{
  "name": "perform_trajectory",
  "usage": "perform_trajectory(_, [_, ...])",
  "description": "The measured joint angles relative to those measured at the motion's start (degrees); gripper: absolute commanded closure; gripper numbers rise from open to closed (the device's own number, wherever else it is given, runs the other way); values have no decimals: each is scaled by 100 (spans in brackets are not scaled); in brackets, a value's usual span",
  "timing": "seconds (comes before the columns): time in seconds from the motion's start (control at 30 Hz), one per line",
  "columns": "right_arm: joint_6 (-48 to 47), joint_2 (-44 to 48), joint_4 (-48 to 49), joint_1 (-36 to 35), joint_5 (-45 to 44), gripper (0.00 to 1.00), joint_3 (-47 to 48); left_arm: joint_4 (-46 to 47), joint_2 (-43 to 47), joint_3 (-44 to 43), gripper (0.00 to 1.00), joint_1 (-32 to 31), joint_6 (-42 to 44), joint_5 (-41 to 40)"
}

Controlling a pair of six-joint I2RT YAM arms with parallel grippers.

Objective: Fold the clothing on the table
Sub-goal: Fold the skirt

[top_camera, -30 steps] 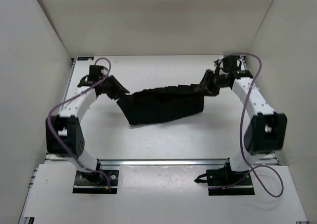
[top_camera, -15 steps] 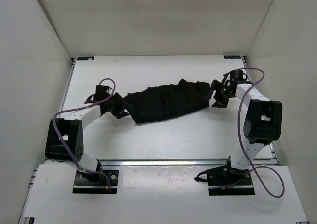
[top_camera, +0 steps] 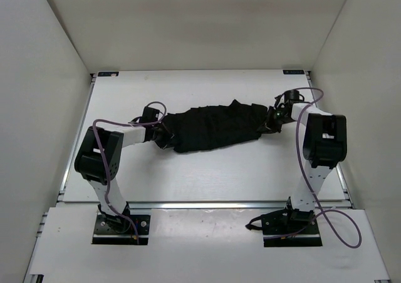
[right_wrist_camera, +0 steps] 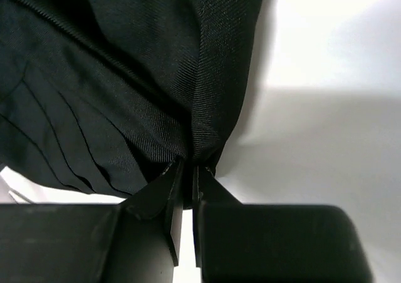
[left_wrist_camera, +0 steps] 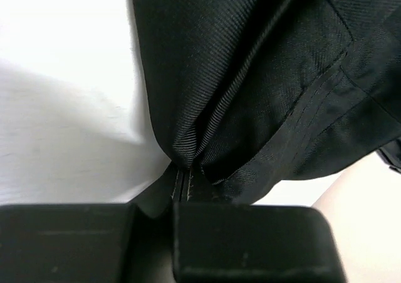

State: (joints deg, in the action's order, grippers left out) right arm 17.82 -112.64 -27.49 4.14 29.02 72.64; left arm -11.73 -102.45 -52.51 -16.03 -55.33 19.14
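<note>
The black clothing lies bunched in a long band across the middle of the white table. At its left end sits my left gripper, shut with the fabric edge pinched between its fingers; in the left wrist view the cloth gathers into the closed tips. At the right end, my right gripper is shut on the garment too. The right wrist view has pleated cloth drawn into the tips.
White walls enclose the table on the left, back and right. A silver rail runs along the near edge, with both arm bases in front of it. Purple cables loop beside each arm.
Both grippers opened, came in low toward the garment's ends and closed on it. The cloth is now more bunched and narrower. Both arms have folded down closer to the table.
</note>
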Motion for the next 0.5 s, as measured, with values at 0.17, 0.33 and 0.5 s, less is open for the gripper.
perform_trajectory(0.17, [-262, 376, -822, 280, -789, 99, 87, 295, -70, 9, 100, -286, -181, -11])
perform_trajectory(0.33, [-398, 702, -1506, -538, -1934, 100, 1043, 494, -144, 9, 100, -610, -407, -4])
perform_trajectory(0.5, [-352, 1113, -1202, -2586, -2555, 100, 1458, 479, -199, -42, 100, -664, -479, 26])
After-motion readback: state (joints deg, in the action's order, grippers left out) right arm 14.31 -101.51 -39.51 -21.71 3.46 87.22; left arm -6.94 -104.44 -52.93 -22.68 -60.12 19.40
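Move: The folded skirt lies as a strip across the table, and both my hands already grip it near its ends. From my right hand, the skirt's left end is about 38 cm to the left and level front-to-back, and the skirt's middle some 19 cm left and 1 cm ahead, both about 2 cm lower. From my left hand, the skirt's middle is about 20 cm to the right and 7 cm ahead, 1 cm lower. Gripping the skirt's right end, I first draw my right hand about 4 cm right and a little back, then swing it up some 12 cm and left over the strip, ending 11 cm left of its start, with the wrist turning to aim the fingers more forward. Meanwhile my left hand keeps its pinch and slides its end low along the table, about 5 cm right. ##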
